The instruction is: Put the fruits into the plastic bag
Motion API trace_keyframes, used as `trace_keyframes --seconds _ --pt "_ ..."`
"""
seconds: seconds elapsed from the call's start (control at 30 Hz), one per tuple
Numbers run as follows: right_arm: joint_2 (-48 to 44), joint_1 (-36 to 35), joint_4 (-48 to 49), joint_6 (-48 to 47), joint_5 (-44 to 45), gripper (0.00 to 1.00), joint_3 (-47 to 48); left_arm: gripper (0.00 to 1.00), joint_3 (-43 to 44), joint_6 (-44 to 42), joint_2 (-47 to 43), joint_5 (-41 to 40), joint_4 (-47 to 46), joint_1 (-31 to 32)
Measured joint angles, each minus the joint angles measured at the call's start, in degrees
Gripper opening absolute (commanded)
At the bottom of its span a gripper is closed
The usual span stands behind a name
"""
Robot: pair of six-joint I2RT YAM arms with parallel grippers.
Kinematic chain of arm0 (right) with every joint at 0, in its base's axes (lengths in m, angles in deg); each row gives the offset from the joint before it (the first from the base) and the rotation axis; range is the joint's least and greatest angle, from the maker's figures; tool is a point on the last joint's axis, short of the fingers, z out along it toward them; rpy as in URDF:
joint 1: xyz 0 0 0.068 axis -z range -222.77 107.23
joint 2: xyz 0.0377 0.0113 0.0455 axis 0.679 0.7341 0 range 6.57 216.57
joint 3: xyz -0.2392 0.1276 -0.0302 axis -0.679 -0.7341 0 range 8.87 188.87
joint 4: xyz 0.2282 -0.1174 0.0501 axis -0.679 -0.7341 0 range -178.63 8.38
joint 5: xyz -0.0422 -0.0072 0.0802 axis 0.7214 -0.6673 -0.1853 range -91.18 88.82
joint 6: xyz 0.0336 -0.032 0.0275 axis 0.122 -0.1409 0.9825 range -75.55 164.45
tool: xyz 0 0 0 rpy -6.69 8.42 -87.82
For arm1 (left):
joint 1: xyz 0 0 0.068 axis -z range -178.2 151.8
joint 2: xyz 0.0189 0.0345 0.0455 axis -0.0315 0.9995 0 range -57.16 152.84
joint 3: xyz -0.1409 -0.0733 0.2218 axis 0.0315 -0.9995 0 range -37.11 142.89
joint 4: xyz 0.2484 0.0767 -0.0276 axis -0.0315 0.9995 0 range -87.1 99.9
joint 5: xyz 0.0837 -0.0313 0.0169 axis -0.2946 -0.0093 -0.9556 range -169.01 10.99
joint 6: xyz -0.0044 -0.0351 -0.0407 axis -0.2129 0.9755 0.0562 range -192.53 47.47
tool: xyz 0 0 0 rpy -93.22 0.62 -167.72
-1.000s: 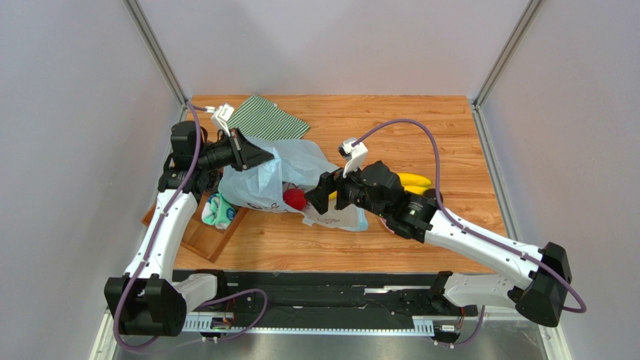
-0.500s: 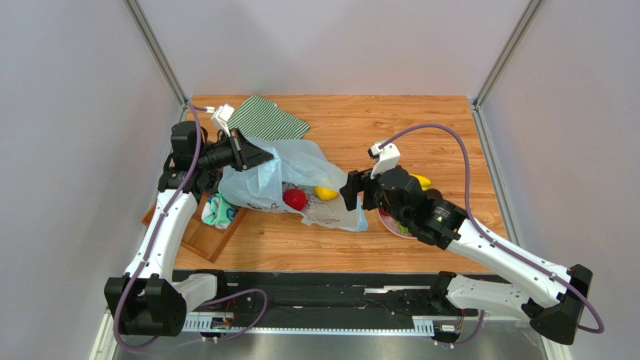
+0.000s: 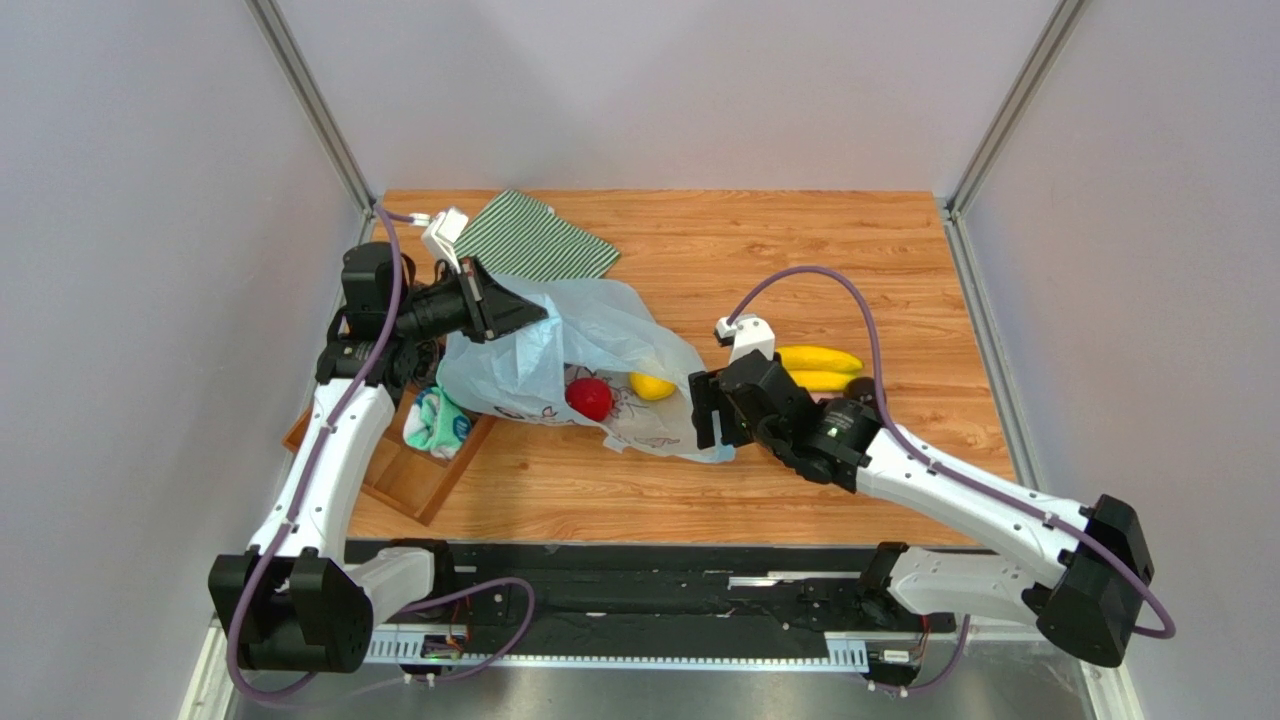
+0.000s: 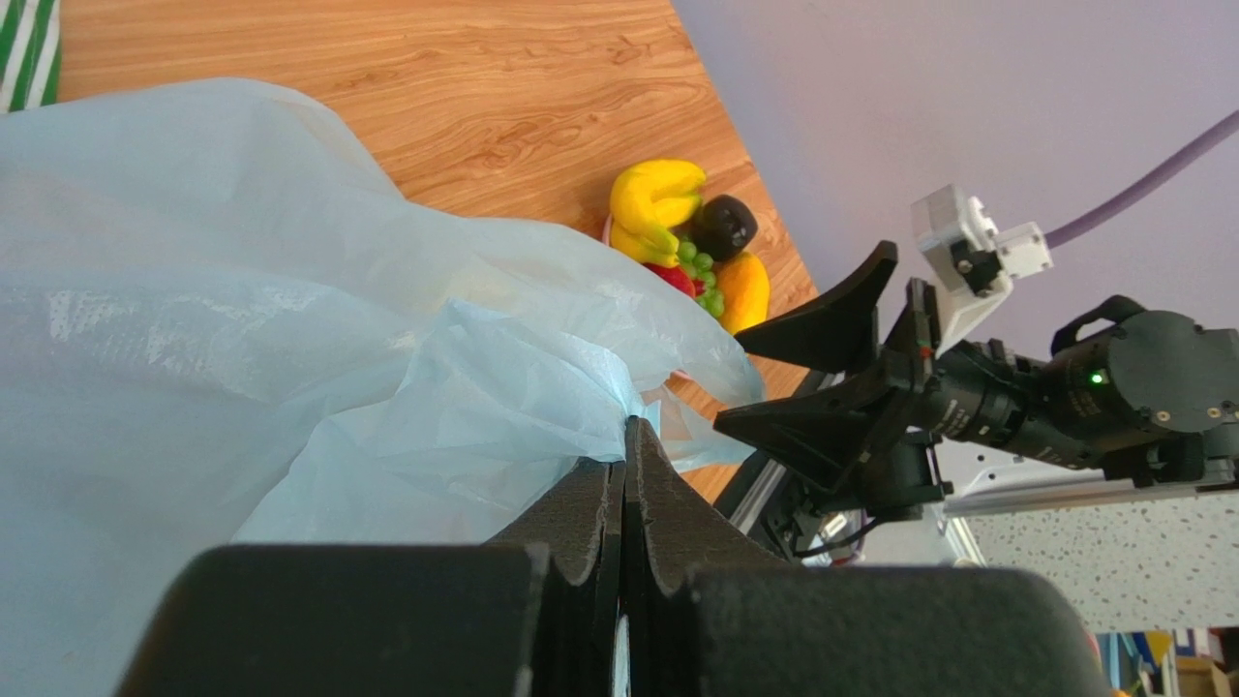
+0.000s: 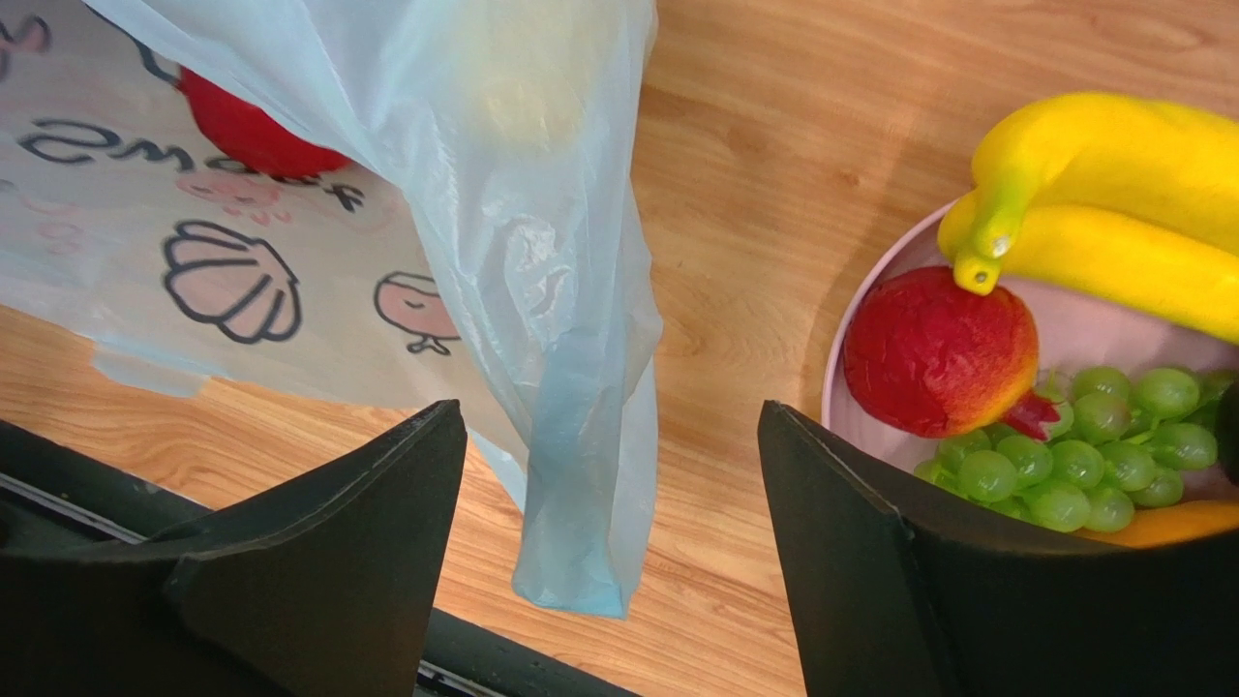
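Note:
The plastic bag (image 3: 594,338) lies mid-table, pale blue and translucent. My left gripper (image 3: 511,312) is shut on its upper edge (image 4: 582,392) and holds it up. Inside the bag lie a red apple (image 3: 589,398) and a yellow lemon (image 3: 651,387). My right gripper (image 5: 608,421) stands open at the bag's right end. A loose bag handle (image 5: 582,494) hangs between its fingers without touching them. To its right the pink plate (image 5: 858,327) holds a banana (image 5: 1120,189), a red pomegranate (image 5: 938,353), green grapes (image 5: 1076,458) and a mango (image 4: 745,291). A dark avocado (image 4: 723,225) sits beside the banana.
A green striped cloth (image 3: 534,237) lies at the back behind the bag. At the left edge a wooden tray (image 3: 398,477) holds rolled teal-white socks (image 3: 439,423). Grey walls close in the table on three sides. The black rail (image 5: 87,487) runs along the table's front edge.
My right gripper has drawn back out of the bag's mouth to its right end, its jaws a little narrower. The lemon now shows inside the bag. The left arm has not moved.

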State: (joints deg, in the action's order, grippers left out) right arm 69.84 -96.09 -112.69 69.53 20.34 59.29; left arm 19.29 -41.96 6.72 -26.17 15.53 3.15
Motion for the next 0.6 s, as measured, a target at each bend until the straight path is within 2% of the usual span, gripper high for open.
trace_keyframes --seconds 0.07,0.17,0.27,0.3,0.33,0.37,0.4,0.5,0.6 --pt "1.16 0.17 0.31 0.33 -1.25 0.71 -0.83 0.0 0.0 0.0 0.0 -0.02 0.0 0.0" --pt "2.49 0.39 0.79 0.72 -2.71 0.6 -1.51 0.0 0.0 -0.04 0.0 -0.07 0.02 0.0" --pt "5.09 0.52 1.09 1.14 -3.48 0.36 -1.53 0.0 0.0 -0.04 0.0 -0.24 0.02 0.0" --pt "6.01 0.52 0.96 1.2 -3.58 0.23 -1.51 0.0 0.0 -0.07 0.0 -0.33 0.04 0.0" --pt "7.06 0.52 0.66 1.4 -3.61 0.17 -1.42 0.0 0.0 -0.04 0.0 -0.44 0.04 0.0" --pt "7.85 0.52 0.09 1.18 -3.58 0.04 -1.25 0.0 0.0 -0.07 0.0 -0.48 0.04 0.0" --pt "8.28 0.52 -0.44 0.96 -3.74 0.0 -0.9 0.0 0.0 -0.07 0.0 -0.5 0.07 0.0" --pt "8.98 0.52 -4.83 0.11 -3.21 0.0 3.65 0.0 0.15 -0.33 0.0 -1.2 0.57 0.0" --pt "8.96 0.55 -8.22 -1.97 -2.16 0.0 12.48 0.0 1.53 -0.9 0.07 -2.34 2.56 0.0"
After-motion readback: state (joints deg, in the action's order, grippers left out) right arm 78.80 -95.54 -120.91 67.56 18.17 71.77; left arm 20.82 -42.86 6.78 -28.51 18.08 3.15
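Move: Below the right hand, about 5 cm down and within a centimetre back and to its left, hangs the right-hand handle end of the plastic bag. Inside the bag, the yellow fruit is roughly 7 cm ahead and 8 cm left of the hand, and the apple 5 cm ahead and 15 cm left. The pomegranate on the plate is some 4 cm ahead and 10 cm right; all three are about 12 cm lower. From the left hand, that handle end lies roughly 21 cm right, 9 cm back and 18 cm down. Sinking about 5 cm over the bag's right-hand end with its fingers tipping slightly downward, the right hand shuts its wide-open fingers and pinches the film. It then turns straight back up, rising some 7 cm with a small shift forward and left, the film in its grip. The left hand stays put and keeps its pinch on the bag's other side. ##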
